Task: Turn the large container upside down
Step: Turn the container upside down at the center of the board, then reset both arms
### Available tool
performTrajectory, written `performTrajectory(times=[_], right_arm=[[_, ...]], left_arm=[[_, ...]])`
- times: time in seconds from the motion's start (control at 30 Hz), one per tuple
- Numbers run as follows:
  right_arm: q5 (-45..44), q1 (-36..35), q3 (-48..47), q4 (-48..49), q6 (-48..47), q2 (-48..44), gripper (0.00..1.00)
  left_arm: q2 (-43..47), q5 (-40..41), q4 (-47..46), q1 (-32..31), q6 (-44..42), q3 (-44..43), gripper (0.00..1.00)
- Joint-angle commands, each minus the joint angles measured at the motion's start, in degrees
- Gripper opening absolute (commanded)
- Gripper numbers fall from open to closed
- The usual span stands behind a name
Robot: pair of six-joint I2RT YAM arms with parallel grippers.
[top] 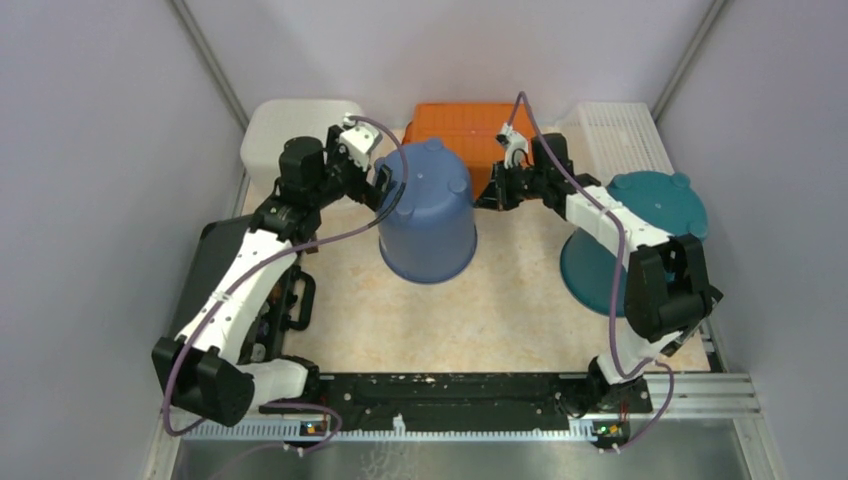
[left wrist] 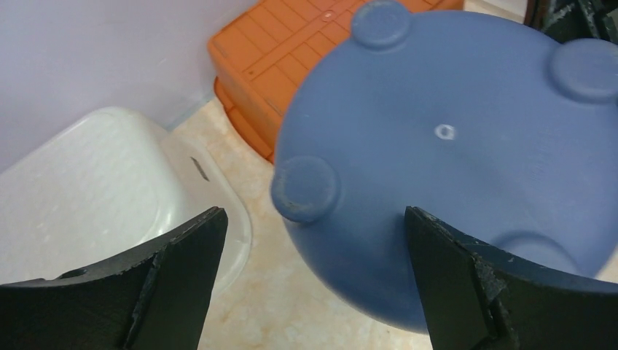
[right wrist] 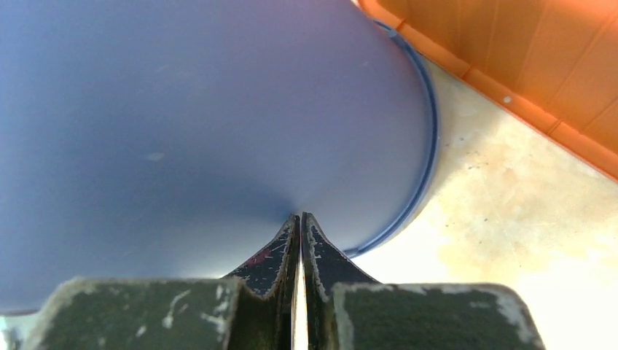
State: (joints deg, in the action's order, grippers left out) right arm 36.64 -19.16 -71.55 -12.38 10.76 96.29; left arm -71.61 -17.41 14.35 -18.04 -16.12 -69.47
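Observation:
The large container (top: 428,215) is a blue round pot that stands mouth down at the middle back of the table, its base with round feet facing up. My left gripper (top: 385,185) hangs open at the pot's upper left edge. In the left wrist view its fingers straddle the base rim (left wrist: 466,146) and one foot, with nothing clamped between them. My right gripper (top: 492,195) is shut at the pot's right side. In the right wrist view the closed tips (right wrist: 300,216) rest against the blue wall (right wrist: 182,109) well above its rim.
An orange crate (top: 470,125) lies behind the pot, a white tub (top: 290,125) at the back left and a white grid tray (top: 625,135) at the back right. A teal pot (top: 640,235) stands upside down under the right arm. A black case (top: 215,260) lies at the left edge.

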Motion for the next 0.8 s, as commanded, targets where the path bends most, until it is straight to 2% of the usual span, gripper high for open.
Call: performTrajectory(times=[0.0, 0.23, 0.43, 0.6, 0.63, 0.77], right_arm=[[4.4, -1.9, 1.5, -2.7, -5.2, -5.3, 0.04], [6.5, -4.8, 3.6, -8.1, -12.6, -9.7, 0.06], [7.9, -5.9, 4.5, -12.0, -15.8, -14.6, 0.08], [9.7, -5.9, 3.3, -17.4, -18.4, -20.2, 0.14], [9.3, -5.9, 2.9, -18.8, -19.1, -21.3, 0.16], [5.0, -5.8, -0.6, -27.5, -25.0, -25.7, 0.4]], left_arm=[[2.1, -6.8, 6.9, -0.1, 0.0, 4.4, 0.99], [5.4, -10.7, 10.3, -0.2, -1.6, 8.9, 0.99], [8.1, -17.2, 15.7, -0.6, -3.1, 8.4, 0.99], [9.8, -20.9, 19.4, -1.4, -4.9, 8.1, 0.99], [10.4, -20.7, 19.8, -1.4, -5.0, 8.1, 0.99], [12.7, -17.0, 22.0, -1.3, -5.8, 5.0, 0.99]])
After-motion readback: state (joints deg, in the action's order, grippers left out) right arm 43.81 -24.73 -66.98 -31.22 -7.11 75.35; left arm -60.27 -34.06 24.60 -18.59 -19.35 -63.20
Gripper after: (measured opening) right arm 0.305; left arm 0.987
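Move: The blue container stands upside down between the hands, its middle about 12 cm right, 4 cm ahead and 15 cm below the left hand. From the right hand it lies some 16 cm left, 2 cm back and roughly level. From the right hand, the orange tub is about 25 cm ahead, 2 cm left and 12 cm lower. The white tub lies about 25 cm ahead, 23 cm left and 20 cm below the left hand. The upturned blue container is drawn towards the robot: the left hand, fingers wide open at the left edge of its raised bottom, drags it back about 9 cm while turning clockwise. The right hand's closed tips start against the right wall, sweep back some 12 cm, then rise about 6 cm and come free, turning counter-clockwise and parting slightly. ##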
